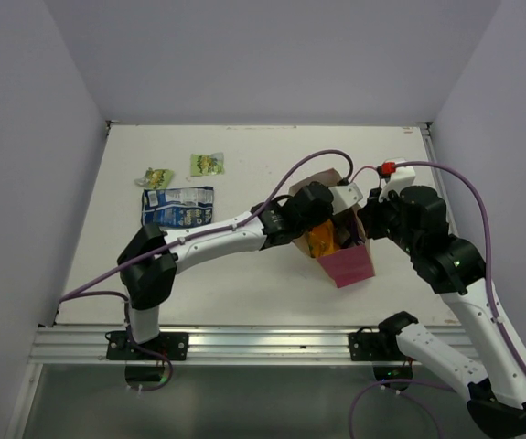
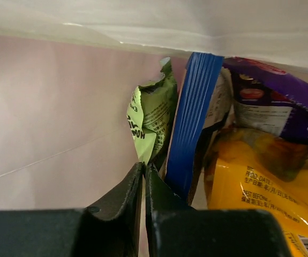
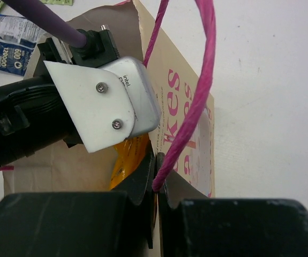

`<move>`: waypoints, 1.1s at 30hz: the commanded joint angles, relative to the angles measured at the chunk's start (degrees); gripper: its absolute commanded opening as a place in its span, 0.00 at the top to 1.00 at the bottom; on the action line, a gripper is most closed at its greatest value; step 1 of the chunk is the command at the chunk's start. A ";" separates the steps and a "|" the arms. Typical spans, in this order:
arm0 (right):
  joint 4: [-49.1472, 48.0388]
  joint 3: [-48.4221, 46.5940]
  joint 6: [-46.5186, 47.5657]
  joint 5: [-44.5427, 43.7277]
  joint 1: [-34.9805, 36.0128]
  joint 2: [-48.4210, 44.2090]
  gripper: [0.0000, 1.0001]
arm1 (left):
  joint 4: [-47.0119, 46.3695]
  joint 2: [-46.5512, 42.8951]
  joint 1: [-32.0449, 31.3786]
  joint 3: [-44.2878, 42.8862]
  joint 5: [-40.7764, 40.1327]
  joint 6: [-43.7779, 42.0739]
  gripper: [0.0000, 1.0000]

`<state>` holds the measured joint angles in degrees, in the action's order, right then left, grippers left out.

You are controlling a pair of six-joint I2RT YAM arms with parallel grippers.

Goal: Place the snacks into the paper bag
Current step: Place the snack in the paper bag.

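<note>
The paper bag (image 1: 349, 263) stands upright mid-table, mouth facing up. My left gripper (image 2: 144, 167) is deep inside it, jaws shut on the lower corner of a small green packet (image 2: 151, 118). Beside it in the bag are a dark blue packet (image 2: 194, 123), a purple packet (image 2: 282, 99) and the large orange packet (image 2: 255, 187). My right gripper (image 3: 157, 186) is shut on the pink cord handle (image 3: 188, 120) at the bag's rim (image 3: 196, 107). Two green packets (image 1: 159, 176) (image 1: 207, 164) and a dark blue packet (image 1: 178, 206) lie on the table at the left.
The left arm's wrist camera housing (image 3: 108, 101) fills the bag's mouth right in front of my right gripper. The white table (image 1: 263, 283) ends in walls at the left, back and right. A metal rail (image 1: 244, 343) runs along the near edge.
</note>
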<state>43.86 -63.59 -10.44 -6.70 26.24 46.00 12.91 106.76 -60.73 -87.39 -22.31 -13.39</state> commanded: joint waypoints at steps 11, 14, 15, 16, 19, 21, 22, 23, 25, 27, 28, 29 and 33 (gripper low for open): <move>-1.93 -0.22 0.33 -0.33 0.13 -1.00 0.97 | -3.59 -1.38 5.71 2.40 12.19 6.88 0.79; -1.85 -0.30 0.24 -0.51 0.13 -1.17 0.97 | -2.89 -2.34 6.33 1.88 13.60 7.50 0.74; -1.76 -0.30 0.24 -0.59 0.13 -1.26 0.97 | -2.80 -2.78 6.33 1.79 14.65 7.76 0.73; -1.76 -0.30 0.24 -0.60 0.04 -1.35 0.97 | -2.89 -4.26 6.33 1.79 14.83 8.20 0.71; -1.67 -0.30 0.15 -0.77 0.04 -1.44 0.97 | -3.50 -7.86 6.33 2.05 15.62 8.90 0.64; -1.67 -0.30 0.15 -0.60 0.13 -1.35 0.97 | -3.59 -10.50 6.33 1.97 15.89 9.34 0.59; -1.67 -0.39 0.15 -0.51 0.13 -1.35 0.97 | -3.50 -11.39 6.33 1.97 15.89 9.52 0.57; -1.76 -0.39 0.07 -0.51 0.04 -1.35 0.97 | -3.50 -12.09 6.33 1.88 15.80 9.69 0.54; -1.67 -0.39 0.07 -0.33 0.04 -1.26 0.97 | -3.50 -14.38 6.33 1.96 15.71 10.05 0.50; -1.67 -0.48 0.07 -0.33 0.04 -1.17 0.97 | -3.33 -16.40 6.33 1.88 15.45 10.48 0.45; -1.76 -0.48 0.07 -0.33 0.13 -1.17 0.97 | -3.33 -17.02 6.33 1.88 15.36 10.66 0.43; -1.67 -0.39 0.07 -0.33 0.13 -1.17 0.97 | -3.15 -17.63 6.24 1.79 15.19 11.01 0.39; -1.76 -0.30 -0.02 -0.24 0.04 -1.17 0.96 | -2.80 -21.32 6.33 1.61 13.17 12.86 0.27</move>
<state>43.86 -63.51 -10.44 -6.68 26.24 44.99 11.40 88.23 -54.76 -85.14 -7.60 -3.07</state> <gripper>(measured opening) 0.037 0.700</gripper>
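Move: The green snack is right at the left fingertips inside the paper bag, its middle about 3 cm ahead, 1 cm right and 2 cm below. The blue-edged packet stands close by, 1 cm ahead and 3 cm right; the orange packet is some 7 cm back, straight behind the hand and about 5 cm lower. From the right hand, still pinching the bag's rim, the green snack lies roughly 7 cm ahead, 7 cm left and 12 cm down. The left fingers open wide off the green snack, then rise some 14 cm out of the paper bag. ##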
